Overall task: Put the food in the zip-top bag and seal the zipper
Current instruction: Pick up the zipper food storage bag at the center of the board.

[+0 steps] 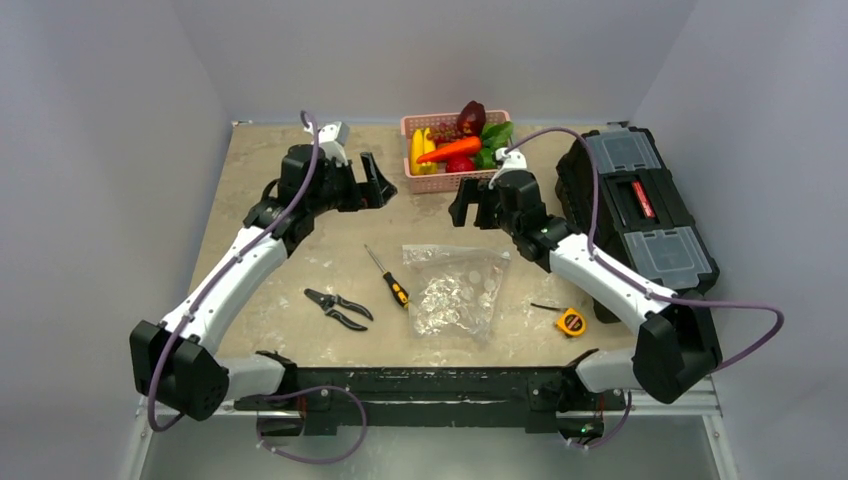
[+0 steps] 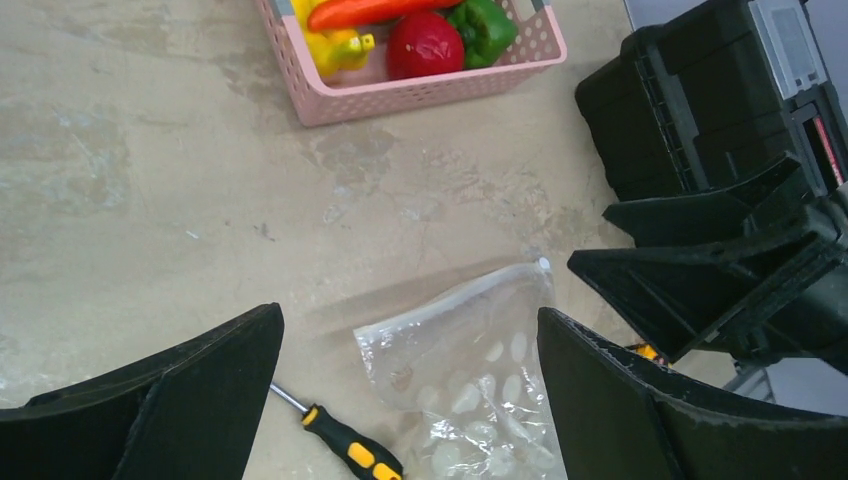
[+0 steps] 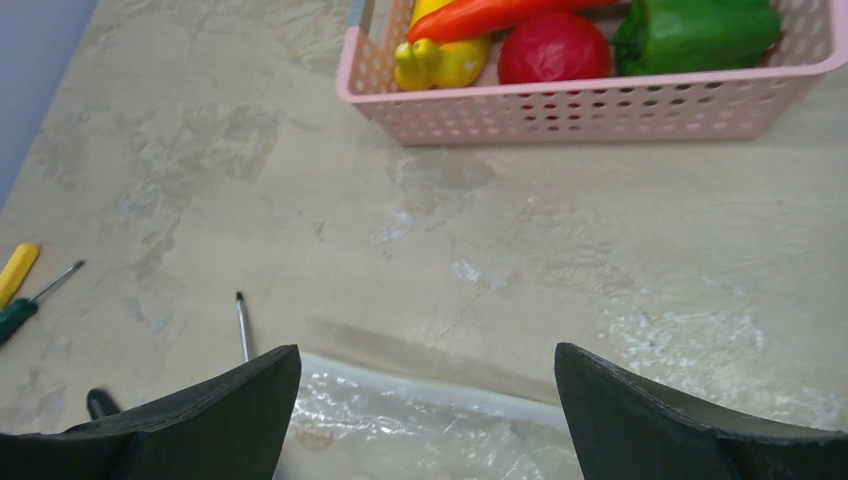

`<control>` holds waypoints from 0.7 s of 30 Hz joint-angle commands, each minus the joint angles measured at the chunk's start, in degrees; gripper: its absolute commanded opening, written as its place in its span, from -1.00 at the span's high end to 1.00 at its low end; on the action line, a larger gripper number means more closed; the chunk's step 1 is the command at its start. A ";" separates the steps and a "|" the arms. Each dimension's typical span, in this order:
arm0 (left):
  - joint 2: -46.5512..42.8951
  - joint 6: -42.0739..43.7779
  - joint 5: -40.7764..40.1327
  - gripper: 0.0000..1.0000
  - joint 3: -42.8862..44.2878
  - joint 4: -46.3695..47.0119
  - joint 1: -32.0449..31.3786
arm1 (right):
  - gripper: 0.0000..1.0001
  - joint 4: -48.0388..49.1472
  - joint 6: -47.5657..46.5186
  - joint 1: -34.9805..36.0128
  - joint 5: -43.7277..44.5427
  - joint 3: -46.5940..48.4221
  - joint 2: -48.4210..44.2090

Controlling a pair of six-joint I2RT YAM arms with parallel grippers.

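Observation:
The clear dotted zip-top bag (image 1: 455, 292) lies flat and empty at the table's middle, its zipper (image 1: 455, 250) along the far edge. The food sits in the pink basket (image 1: 445, 184) at the back: orange carrot (image 1: 450, 150), yellow bananas (image 1: 420, 150), green pepper (image 1: 496, 134), a red piece (image 1: 460, 163) and a dark purple piece (image 1: 472, 115). My left gripper (image 1: 372, 186) is open and empty, above the table left of the basket. My right gripper (image 1: 470, 208) is open and empty, between basket and bag. The left wrist view shows the bag (image 2: 470, 370) below the left gripper (image 2: 410, 315). The right wrist view shows the zipper (image 3: 430, 385) under the right gripper (image 3: 425, 350).
A black toolbox (image 1: 635, 210) stands at the right. A black-and-yellow screwdriver (image 1: 388, 277) and pliers (image 1: 337, 308) lie left of the bag. A yellow tape measure (image 1: 571, 321) lies to its right. Small screwdrivers (image 3: 20, 290) show at the left edge of the right wrist view.

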 commanded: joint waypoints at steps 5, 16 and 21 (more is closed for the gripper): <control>11.40 -13.87 11.74 -0.95 3.13 -2.53 -0.26 | -0.98 -0.22 5.76 0.10 -9.03 -8.58 -3.64; 22.08 -26.22 19.45 -0.95 -2.33 3.14 -0.25 | -0.98 -0.67 8.94 -0.10 -3.97 -16.28 -9.49; 27.16 -25.19 20.94 -0.93 -0.18 2.49 -0.46 | -0.98 0.61 9.74 -0.39 -4.20 -16.68 -9.36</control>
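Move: Below and between the two hands lies the zipper bag, its zipper along the far edge. Its middle is about 7 cm back, 3 cm left and 19 cm below the right hand. From the left hand it is some 8 cm back, 15 cm right and 26 cm down. The screwdriver lies about 4 cm back of the left hand, level sideways; the pruning shears lie some 13 cm back and 10 cm left of that hand, both down on the board. Sinking onto the bag from both sides with fingers wide open: the left hand drops about 15 cm and drifts 6 cm right towards the bag's left part, tipping its fingers some 40 degrees further down. The right hand draws back and sinks, about 7 cm each way, over the bag, tipping slightly down and easing almost to a stop while the left keeps coming. ##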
